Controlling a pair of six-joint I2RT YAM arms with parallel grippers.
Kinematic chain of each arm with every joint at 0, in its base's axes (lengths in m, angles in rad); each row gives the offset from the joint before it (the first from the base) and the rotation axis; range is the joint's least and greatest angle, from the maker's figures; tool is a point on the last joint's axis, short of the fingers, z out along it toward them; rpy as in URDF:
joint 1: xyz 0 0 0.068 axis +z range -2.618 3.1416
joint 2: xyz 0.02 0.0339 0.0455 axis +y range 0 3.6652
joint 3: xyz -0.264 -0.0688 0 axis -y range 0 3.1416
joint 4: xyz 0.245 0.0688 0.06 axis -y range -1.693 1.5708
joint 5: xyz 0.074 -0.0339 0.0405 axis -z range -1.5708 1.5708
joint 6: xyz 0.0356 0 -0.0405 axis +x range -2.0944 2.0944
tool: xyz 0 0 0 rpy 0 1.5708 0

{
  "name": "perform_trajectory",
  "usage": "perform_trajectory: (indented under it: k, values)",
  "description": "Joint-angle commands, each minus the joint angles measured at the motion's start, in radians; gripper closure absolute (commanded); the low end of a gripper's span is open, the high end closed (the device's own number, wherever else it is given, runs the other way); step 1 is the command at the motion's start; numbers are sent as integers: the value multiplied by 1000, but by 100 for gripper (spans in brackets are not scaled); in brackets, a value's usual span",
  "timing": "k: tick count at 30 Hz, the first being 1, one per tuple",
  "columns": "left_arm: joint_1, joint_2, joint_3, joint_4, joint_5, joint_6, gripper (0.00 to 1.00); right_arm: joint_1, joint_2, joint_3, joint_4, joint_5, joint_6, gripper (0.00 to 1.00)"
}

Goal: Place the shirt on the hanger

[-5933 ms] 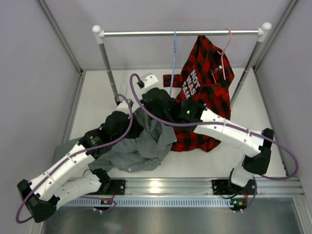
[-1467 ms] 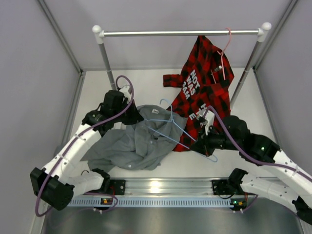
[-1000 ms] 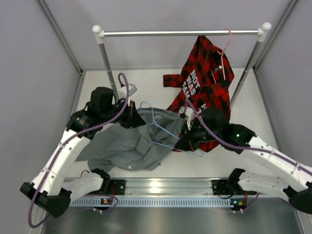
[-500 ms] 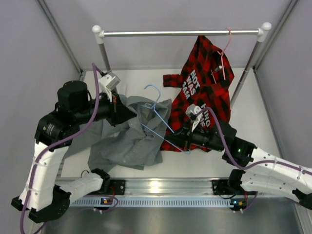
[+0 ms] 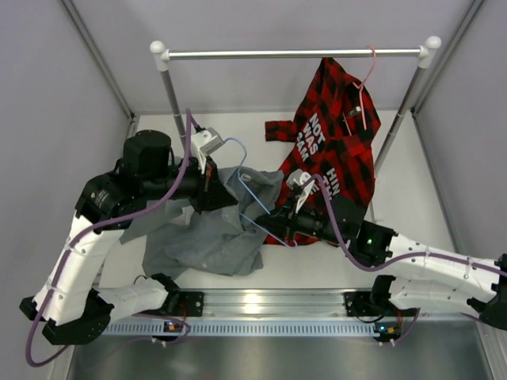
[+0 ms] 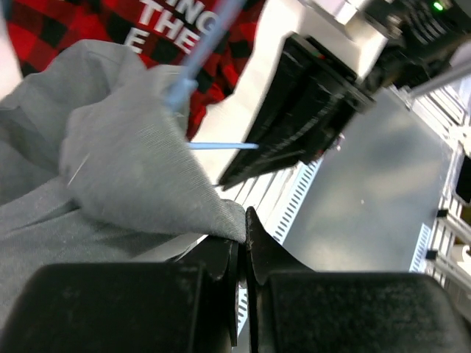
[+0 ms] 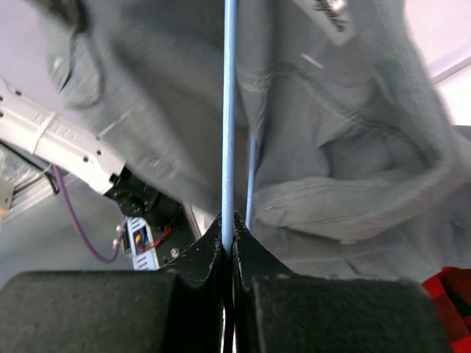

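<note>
The grey shirt (image 5: 207, 236) hangs bunched from my left gripper (image 5: 219, 195), which is shut on a fold of its fabric (image 6: 140, 173) above the table's left half. The light-blue wire hanger (image 5: 248, 188) stands tilted, its hook (image 5: 234, 145) up by the left wrist and its lower part against the shirt. My right gripper (image 5: 279, 219) is shut on one hanger wire (image 7: 229, 110) low down, right of the shirt. In the right wrist view the shirt (image 7: 338, 147) fills the background behind the two blue wires. In the left wrist view my jaws (image 6: 243, 229) pinch the cloth's edge.
A red-and-black plaid shirt (image 5: 333, 134) on a pink hanger (image 5: 368, 67) hangs from the metal rail (image 5: 293, 54) at the back right, its hem reaching the table behind my right arm. Rail posts (image 5: 176, 107) stand at both ends. Grey walls close both sides.
My left gripper has lifted the shirt, swinging left and then back toward the middle. My right gripper has carried the hanger left, into the shirt; the hook now sits by the left wrist.
</note>
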Motion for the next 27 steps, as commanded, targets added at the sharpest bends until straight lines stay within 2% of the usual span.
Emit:
perform_trajectory:
  k: [1,6,11,15,19,21,23,24,25,27]
  values:
    - [-87,-25,3,13,23,31,100,10,-16,15,205,88,15,100]
    - [-120,-19,-6,11,-66,32,100,10,-63,-42,271,100,20,100]
    - [-129,43,81,13,-129,6,100,13,-45,-60,343,-30,0,100]
    - [-140,83,205,16,-51,-17,100,13,-48,-143,501,-42,25,100]
    - [-160,114,260,14,61,8,99,13,-21,-131,567,-56,37,100]
    - [-167,126,253,16,99,28,94,15,2,-109,582,-62,38,100]
    - [-187,137,242,17,113,37,83,13,13,-103,598,-61,41,100]
    - [-192,136,233,13,115,47,75,13,18,-102,614,-59,43,100]
    - [-198,133,233,14,116,57,56,15,16,-105,624,-52,46,100]
    - [-198,113,250,16,101,81,46,15,4,-128,657,-43,49,100]
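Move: The left gripper pinches the grey shirt's collar edge; the hanger's shoulder bar, clamped in the right gripper, lies about 7 cm to its right, 4 cm back and some 8 cm below. The hanger's hook stands roughly 10 cm ahead of the left gripper, straight out and about level in height. From the right gripper, the pinched collar edge is some 7 cm left, 4 cm ahead and 8 cm higher. With the collar edge pinched, ease the left gripper back about 2 cm and out again, then lift it some 5 cm while carrying it right and back towards the hanger bar over the right gripper, turning about 15 degrees clockwise; open its fingers halfway at the end to let the cloth go. Keep the right gripper shut on the hanger, raising it about 3 cm and tipping its fingertips up. ##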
